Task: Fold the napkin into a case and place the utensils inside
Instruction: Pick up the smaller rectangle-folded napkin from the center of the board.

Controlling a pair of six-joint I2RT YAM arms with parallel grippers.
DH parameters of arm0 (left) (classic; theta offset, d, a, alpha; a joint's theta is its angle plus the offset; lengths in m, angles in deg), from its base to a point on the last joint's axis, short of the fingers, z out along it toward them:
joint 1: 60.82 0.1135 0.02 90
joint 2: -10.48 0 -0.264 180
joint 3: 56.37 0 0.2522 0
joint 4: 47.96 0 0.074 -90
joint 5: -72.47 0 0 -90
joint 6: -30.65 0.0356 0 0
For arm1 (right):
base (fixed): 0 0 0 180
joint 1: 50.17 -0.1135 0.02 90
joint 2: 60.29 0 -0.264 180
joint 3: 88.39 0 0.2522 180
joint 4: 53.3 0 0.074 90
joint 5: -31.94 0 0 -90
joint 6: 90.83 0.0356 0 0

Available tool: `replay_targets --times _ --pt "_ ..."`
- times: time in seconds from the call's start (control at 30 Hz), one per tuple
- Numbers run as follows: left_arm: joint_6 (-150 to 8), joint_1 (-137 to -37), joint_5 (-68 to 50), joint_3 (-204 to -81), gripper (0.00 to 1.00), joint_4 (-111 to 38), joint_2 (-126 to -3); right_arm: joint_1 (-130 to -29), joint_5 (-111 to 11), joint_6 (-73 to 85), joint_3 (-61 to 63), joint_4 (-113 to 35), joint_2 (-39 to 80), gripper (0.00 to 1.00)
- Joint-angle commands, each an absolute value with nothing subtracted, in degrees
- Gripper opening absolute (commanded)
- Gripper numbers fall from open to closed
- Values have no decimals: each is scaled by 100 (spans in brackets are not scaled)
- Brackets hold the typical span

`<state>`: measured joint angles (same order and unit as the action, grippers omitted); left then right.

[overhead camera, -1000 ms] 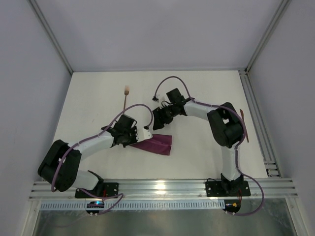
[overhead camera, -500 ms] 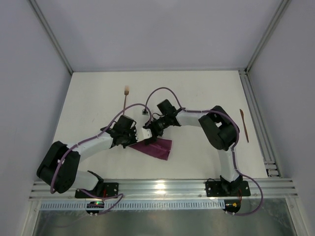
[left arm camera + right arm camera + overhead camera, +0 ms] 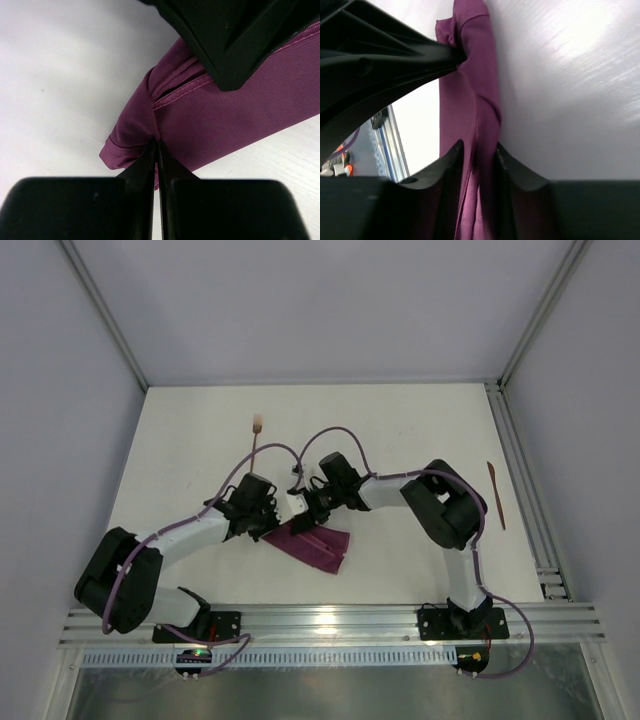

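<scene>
The magenta napkin (image 3: 318, 546) lies folded into a narrow strip at the middle of the table. My left gripper (image 3: 284, 527) is shut, its tips (image 3: 156, 150) pinching the napkin (image 3: 225, 115) at its left end. My right gripper (image 3: 308, 519) meets it from the right. Its jaws (image 3: 477, 147) straddle the layered edge of the napkin (image 3: 470, 65), cloth filling the gap between them. Of the utensils, the copper fork (image 3: 256, 438) lies at the back left. The other utensil (image 3: 497, 496) lies far right beside the rail.
A metal rail (image 3: 525, 490) runs along the table's right side, and another (image 3: 330, 620) crosses the near edge by the arm bases. Grey walls close in the left, back and right. The left gripper's finger (image 3: 395, 55) fills the upper left of the right wrist view.
My right gripper has moved left and down onto the napkin's upper end, and its jaws have narrowed around the cloth. The left gripper has kept its pinch and barely moved.
</scene>
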<state>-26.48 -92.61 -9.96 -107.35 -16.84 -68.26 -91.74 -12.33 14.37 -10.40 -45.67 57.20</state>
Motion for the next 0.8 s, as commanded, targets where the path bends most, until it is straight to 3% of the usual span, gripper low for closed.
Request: replay_targets --times 0.0,0.1,0.23,0.27,0.5,0.67,0.77 --pt "-2972 -9263 -681 -10714 0 -1636 -6748 -9263 -2220 1833 -1477 -4603 6126 30" --pt "-2990 -9237 -681 -10740 0 -1645 -6722 -9254 -2168 2000 -1530 -4744 6161 25" --pt "-3025 -9228 -663 -10749 0 -1662 -6696 -9254 -2089 2070 -1530 -4823 6127 11" --pt "-3034 -9228 -655 -10758 0 -1662 -6687 -9254 -2088 2071 -1530 -4824 6118 3" --pt "-3113 -9185 -786 -10933 1 -1496 -6423 -9254 -2781 1746 -1487 -4271 5503 3" --pt "-3262 -8913 -620 -11284 24 -1101 -5993 -9263 -4317 1359 -1442 -3401 4888 3" --pt "-3420 -8588 -383 -11574 28 -803 -5852 -9254 -4864 1175 -1513 -3164 4492 3"
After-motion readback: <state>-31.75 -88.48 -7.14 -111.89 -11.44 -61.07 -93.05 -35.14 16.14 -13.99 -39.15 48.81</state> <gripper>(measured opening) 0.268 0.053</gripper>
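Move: The right gripper stands part-open astride the folded napkin's far edge; the napkin's middle lies about 3 cm back, 1 cm to this gripper's right and 1 cm below. The left gripper, still pinching the napkin's left end, is roughly 9 cm to the right gripper's left and 1 cm nearer; from it the napkin's middle lies some 11 cm right, 2 cm back and 1 cm below. The fork is about 20 cm ahead and 11 cm left of the right gripper. Sink the right gripper barely 1 cm and shut its fingers on the napkin while the left gripper keeps its pinch. Then open the left fingers about a quarter and lift them some 5 cm clear, easing slightly forward. Meanwhile draw the pinched napkin right and forward about 4 cm with the right gripper, turning clockwise some 15 degrees and tipping its fingers farther down. ##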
